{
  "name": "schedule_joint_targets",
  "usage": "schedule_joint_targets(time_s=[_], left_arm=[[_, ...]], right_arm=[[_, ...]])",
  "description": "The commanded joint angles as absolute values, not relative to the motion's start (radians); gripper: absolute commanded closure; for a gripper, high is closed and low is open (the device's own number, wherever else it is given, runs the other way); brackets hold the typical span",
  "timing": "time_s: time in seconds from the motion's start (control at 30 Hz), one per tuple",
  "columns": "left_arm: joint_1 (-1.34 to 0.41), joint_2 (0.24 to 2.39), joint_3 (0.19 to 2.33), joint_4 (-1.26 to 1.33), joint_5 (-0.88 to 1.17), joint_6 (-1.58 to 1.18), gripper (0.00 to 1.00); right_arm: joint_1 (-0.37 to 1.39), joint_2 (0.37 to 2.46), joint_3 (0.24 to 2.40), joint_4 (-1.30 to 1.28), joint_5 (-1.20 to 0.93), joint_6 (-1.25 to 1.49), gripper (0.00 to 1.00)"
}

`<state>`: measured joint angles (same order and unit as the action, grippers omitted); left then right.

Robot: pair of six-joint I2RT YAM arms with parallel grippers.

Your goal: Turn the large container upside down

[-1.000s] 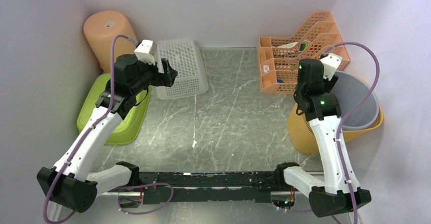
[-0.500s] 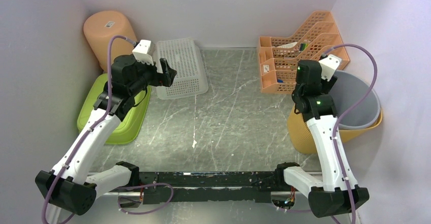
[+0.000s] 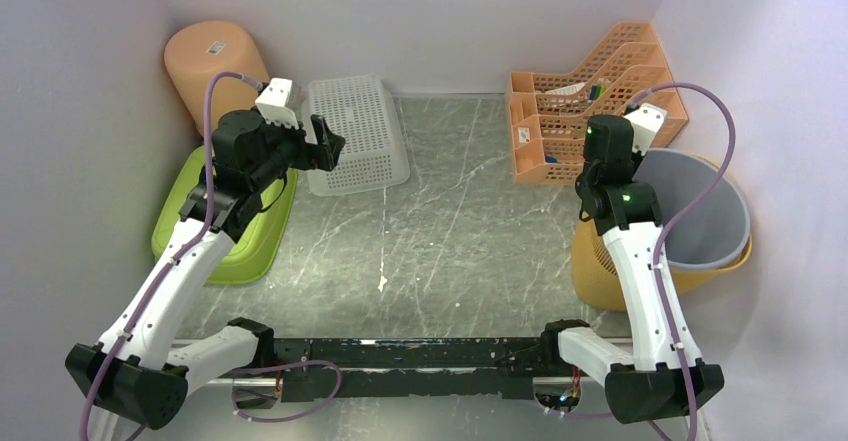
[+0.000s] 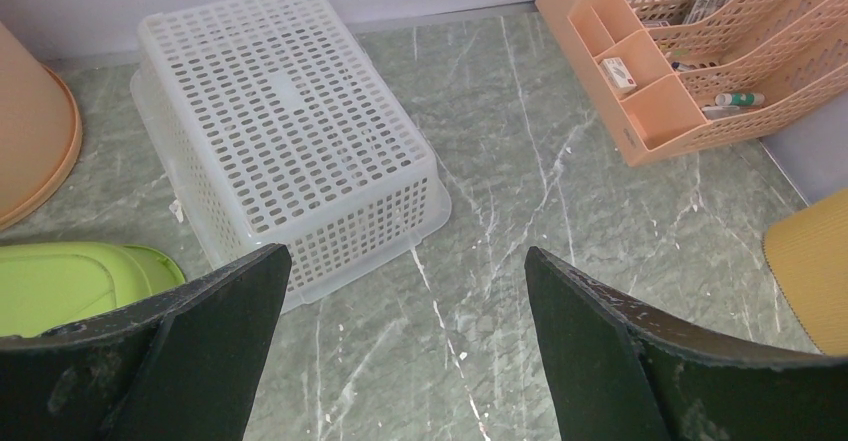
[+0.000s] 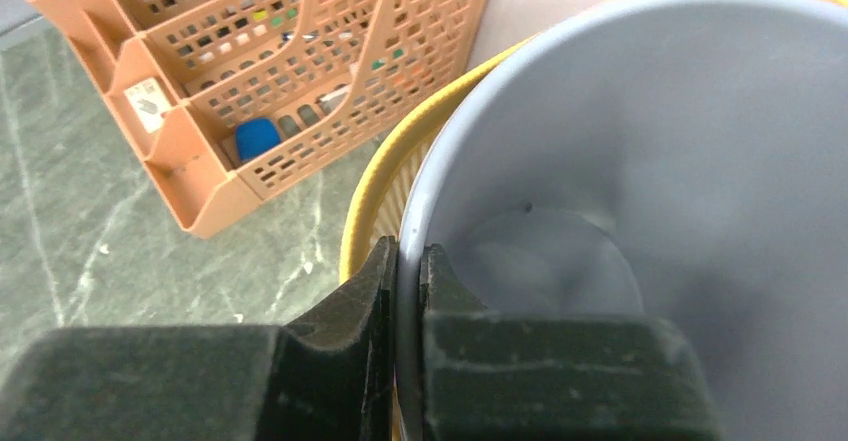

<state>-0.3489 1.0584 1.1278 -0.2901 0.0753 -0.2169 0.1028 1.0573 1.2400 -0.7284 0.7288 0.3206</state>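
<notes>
A large grey bucket (image 3: 700, 211) stands upright, nested inside a yellow mesh basket (image 3: 600, 271) at the right wall. My right gripper (image 3: 606, 206) is shut on the bucket's left rim. In the right wrist view the gripper (image 5: 408, 261) pinches the thin grey rim, one finger inside the bucket (image 5: 650, 161) and one between it and the yellow basket's rim (image 5: 372, 196). My left gripper (image 3: 330, 146) is open and empty above the table, near an overturned white mesh basket (image 3: 355, 131). It is also open in the left wrist view (image 4: 405, 251).
An orange desk organiser (image 3: 580, 111) stands just behind the bucket. An orange bin (image 3: 212, 66) stands upside down at the back left. A green tub (image 3: 230, 231) lies upside down by the left wall. Grey marble table (image 3: 460, 221) lies between the arms.
My right gripper has shifted slightly with the bucket's rim in it, and the bucket and yellow basket have moved a little to the right. The left arm has drifted slightly left.
</notes>
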Motion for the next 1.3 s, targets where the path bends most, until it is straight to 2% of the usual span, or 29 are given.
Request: schedule_joint_targets(time_s=[0.0,0.17,0.5,0.77,1.1,1.27], left_arm=[[-0.351,1.044,1.121,-0.267,0.064,-0.220,0.00],[-0.351,1.045,1.130,-0.268,0.059,-0.222,0.00],[-0.351,1.040,1.161,-0.278,0.067,-0.225,0.00],[-0.351,1.036,1.164,-0.266,0.086,-0.237,0.00],[-0.351,1.032,1.160,-0.257,0.085,-0.245,0.00],[-0.351,1.026,1.160,-0.260,0.078,-0.240,0.00]], right_arm=[[0.096,1.052,1.275,-0.820,0.738,0.307,1.00],[0.095,1.045,1.392,-0.853,0.759,0.303,1.00],[0.097,1.100,1.857,-0.963,0.741,0.300,1.00],[0.097,1.078,2.101,-0.884,0.675,0.235,1.00],[0.097,1.023,2.170,-0.746,0.629,0.178,1.00],[0.097,0.977,2.114,-0.655,0.479,0.222,1.00]])
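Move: The right hand already pinches the rim of the large grey container; the container's middle lies some 8 cm back, 9 cm to the right and 13 cm below this hand. The yellow basket it is nested in has its middle about 10 cm back, 7 cm right and 18 cm below, while the orange rack stands some 11 cm ahead, 4 cm left and 20 cm lower. From the idle left hand the container is roughly 58 cm right, 11 cm back and 15 cm below. Keeping its pinch on the rim of the large grey container, the right hand first eases back about a centimetre, then hauls the container steeply up out of the yellow basket, rising some 30 cm in all and drawing back towards its base by about 13 cm. Soon after the rise begins the wrist starts tipping the fingers upward, some 45 degrees by the end, carrying the container round with it, with hardly any sideways travel and the lift slowing towards the end. ##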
